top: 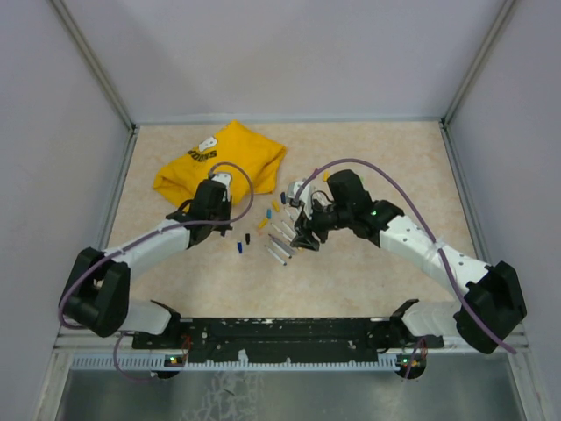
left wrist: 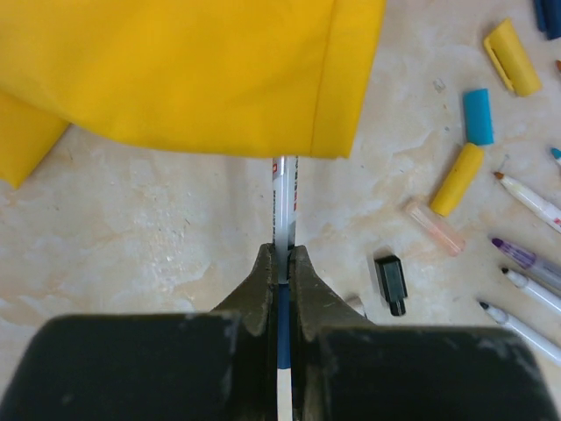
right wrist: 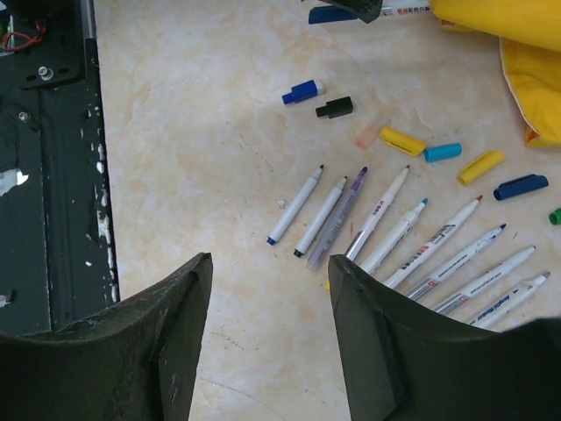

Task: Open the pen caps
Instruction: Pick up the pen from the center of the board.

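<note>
My left gripper (left wrist: 282, 254) is shut on a pen (left wrist: 285, 197) low over the table. The pen's silver-white barrel reaches to the hem of the yellow T-shirt (left wrist: 175, 70), and a blue section sits between the jaws. In the top view this gripper (top: 225, 230) is left of the loose pen caps (top: 248, 237). Black (left wrist: 391, 282), pink (left wrist: 435, 227), yellow (left wrist: 457, 179) and blue (left wrist: 479, 116) caps lie to its right. My right gripper (right wrist: 272, 261) hangs open and empty over bare table beside a row of several uncapped pens (right wrist: 377, 215).
The T-shirt (top: 219, 158) lies crumpled at the back left, touching the held pen's far end. More caps, dark blue (right wrist: 520, 187) and green (right wrist: 555, 216), lie near the shirt. The black base rail (top: 280, 333) runs along the near edge.
</note>
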You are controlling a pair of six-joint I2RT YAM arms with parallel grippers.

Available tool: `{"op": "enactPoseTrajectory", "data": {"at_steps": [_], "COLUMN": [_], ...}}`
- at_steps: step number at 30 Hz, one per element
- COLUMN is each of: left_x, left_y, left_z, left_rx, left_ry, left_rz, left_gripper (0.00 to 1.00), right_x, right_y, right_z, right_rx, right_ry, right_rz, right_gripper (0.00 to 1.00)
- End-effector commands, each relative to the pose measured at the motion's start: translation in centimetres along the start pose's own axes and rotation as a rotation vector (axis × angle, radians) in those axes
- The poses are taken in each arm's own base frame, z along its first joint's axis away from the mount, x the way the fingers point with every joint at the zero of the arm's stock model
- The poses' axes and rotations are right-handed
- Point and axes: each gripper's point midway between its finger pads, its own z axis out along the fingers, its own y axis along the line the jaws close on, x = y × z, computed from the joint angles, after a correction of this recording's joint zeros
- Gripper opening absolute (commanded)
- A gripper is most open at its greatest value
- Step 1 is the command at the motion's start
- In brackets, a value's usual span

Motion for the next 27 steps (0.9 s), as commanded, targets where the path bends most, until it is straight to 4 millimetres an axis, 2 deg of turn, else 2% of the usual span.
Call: {"op": "enactPoseTrajectory", "data": {"at_steps": [1, 6, 13, 16, 18, 23, 27], "left_x": [-0.6, -1.2, -0.5, -0.2, 0.1, 0.8, 1.4], "left_y": [-1.7, -5.1, -10.2, -12.4, -13.3, -13.8, -15.7], "left_z": [-1.6, -3.5, -5.9, -6.9, -7.2, -6.8, -7.9], "left_rx": [0.105, 0.287, 0.512, 0.600, 0.627, 0.629, 0.728], "left_ry": [-0.054, -0.090, -0.078, -0.077, -0.070, -0.048, -0.025], "left_rz": [-0.044, -0.051, -0.028, -0.010, 0.002, 0.014, 0.036], "left_gripper": [0.00, 0.00, 0.00, 0.00, 0.00, 0.00, 0.00], "right_x": [-1.0, -1.2, -1.6, -1.4, -1.2, -1.0, -0.1], "right_y": [0.5, 1.1, 2.6, 2.6, 2.5, 2.6, 2.5], "right_z": [-0.7, -1.1, -1.9, -2.0, -1.9, -1.8, -1.5], "right_rx": [-0.017, -0.034, -0.085, -0.073, -0.066, -0.067, -0.070], "right_ry": [-0.050, -0.070, -0.110, -0.127, -0.134, -0.139, -0.137], "right_rz": [-0.055, -0.099, -0.195, -0.226, -0.243, -0.263, -0.337], "right_gripper": [0.56, 0.56, 0.55, 0.54, 0.53, 0.52, 0.52]}}
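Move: The left hand has the pen pinched, its free end still under the yellow shirt's edge. The right hand's open fingers, where it is headed, are about 26 cm to its right, 11 cm back and 11 cm higher. On the table some 5 cm below the left hand, the black cap lies 7 cm right and 2 cm ahead, the blue cap 4 cm right and 2 cm back. From the right hand, the pen is roughly 26 cm left, 15 cm ahead and 10 cm lower. Keeping the pen pinched in its shut fingers, the left hand draws it out from the shirt's edge and sweeps it towards the right gripper: first back and up, then mostly right, about 12 cm right, 8 cm back and 4 cm up in all, swinging some 25 degrees clockwise and rolling its left side down. The right hand stays open, shifts about 3 cm back and turns slightly counter-clockwise. ##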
